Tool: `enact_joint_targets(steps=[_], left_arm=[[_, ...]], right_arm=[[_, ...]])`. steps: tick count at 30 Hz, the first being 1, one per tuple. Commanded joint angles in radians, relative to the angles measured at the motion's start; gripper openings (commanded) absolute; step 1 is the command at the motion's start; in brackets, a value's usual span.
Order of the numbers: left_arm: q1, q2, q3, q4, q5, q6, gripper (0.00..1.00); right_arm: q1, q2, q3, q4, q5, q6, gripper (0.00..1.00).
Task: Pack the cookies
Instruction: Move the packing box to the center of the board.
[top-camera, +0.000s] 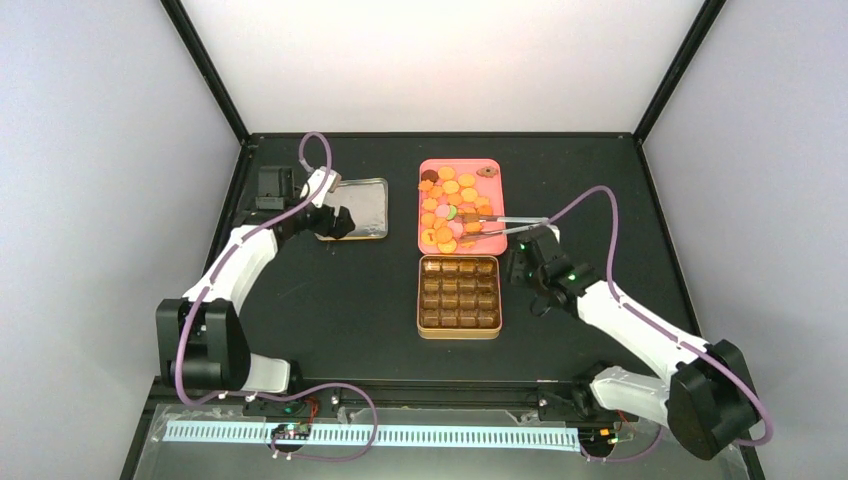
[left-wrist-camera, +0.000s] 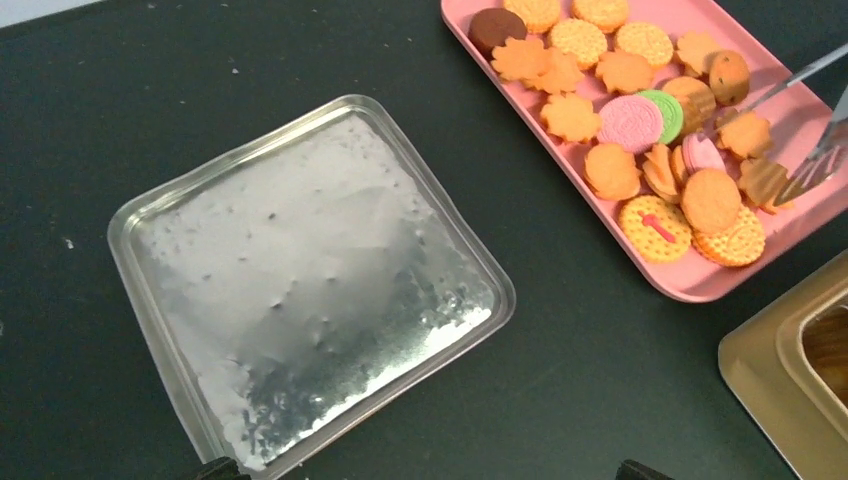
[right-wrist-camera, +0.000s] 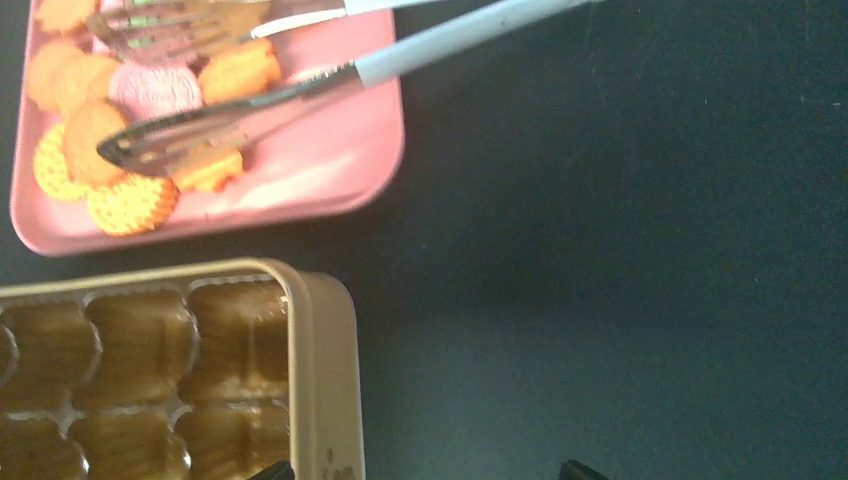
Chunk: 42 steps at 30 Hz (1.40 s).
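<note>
The cookies (top-camera: 450, 205) (left-wrist-camera: 640, 120) (right-wrist-camera: 130, 205), mostly orange with two pink, a green and a dark brown one, lie on a pink tray (top-camera: 460, 160) (left-wrist-camera: 700, 285) (right-wrist-camera: 330, 170). Metal tongs (top-camera: 505, 222) (right-wrist-camera: 450, 45) (left-wrist-camera: 815, 165) rest with their tips among them, handles pointing right. Nothing grips the tongs. Below the tray is a gold tin (top-camera: 459, 333) (right-wrist-camera: 315, 380) with brown compartment cups, all empty where visible. My right gripper (top-camera: 515, 268) (right-wrist-camera: 420, 472) hovers open at the tin's upper right corner, holding nothing. My left gripper (top-camera: 335, 222) (left-wrist-camera: 425, 470) is open, also holding nothing.
A shallow silver metal tray (top-camera: 355, 208) (left-wrist-camera: 300, 270) lies at the back left, and the left gripper hangs over its near left part. The black table (top-camera: 330, 300) has raised edges all round, with the arm bases at the near edge.
</note>
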Motion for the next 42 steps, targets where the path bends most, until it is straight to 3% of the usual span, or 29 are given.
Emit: enact_joint_targets(steps=[1,16,22,31,42], left_arm=[[-0.028,0.03,0.089,-0.131,-0.009,0.041,0.99],[-0.132,0.034,0.132,-0.203,-0.061,0.074,0.99],[-0.192,0.047,0.137,-0.206,-0.1,0.086,0.99],[-0.257,0.134,0.168,-0.166,-0.149,0.086,0.99],[-0.325,0.345,0.329,-0.143,-0.17,0.049,0.99]], right_arm=[[0.041,-0.042,-0.035,-0.037,0.018,0.057,0.68],[0.109,0.137,-0.003,0.066,-0.039,0.039,0.45],[0.108,0.185,0.013,0.055,-0.019,0.037,0.24],[0.108,0.18,0.09,-0.147,0.156,0.031,0.07],[0.087,0.242,0.187,-0.422,0.397,0.066,0.01]])
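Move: From the right hand the packing box's middle lies about 11 cm left, 4 cm back and 7 cm down, its right rim only some 4 cm to the left. The cookie tray sits 16 cm farther out than the box, the tongs about 8 cm ahead of the hand and 3 cm left. From the left hand the box is roughly 19 cm right, 13 cm back and 14 cm down; the silver tray lies 16 cm below, about 3 cm ahead and 1 cm left. Right hand sinks about 5 cm, pinches the packing box's right rim, pulls it rightward; left swings right 10 cm. ##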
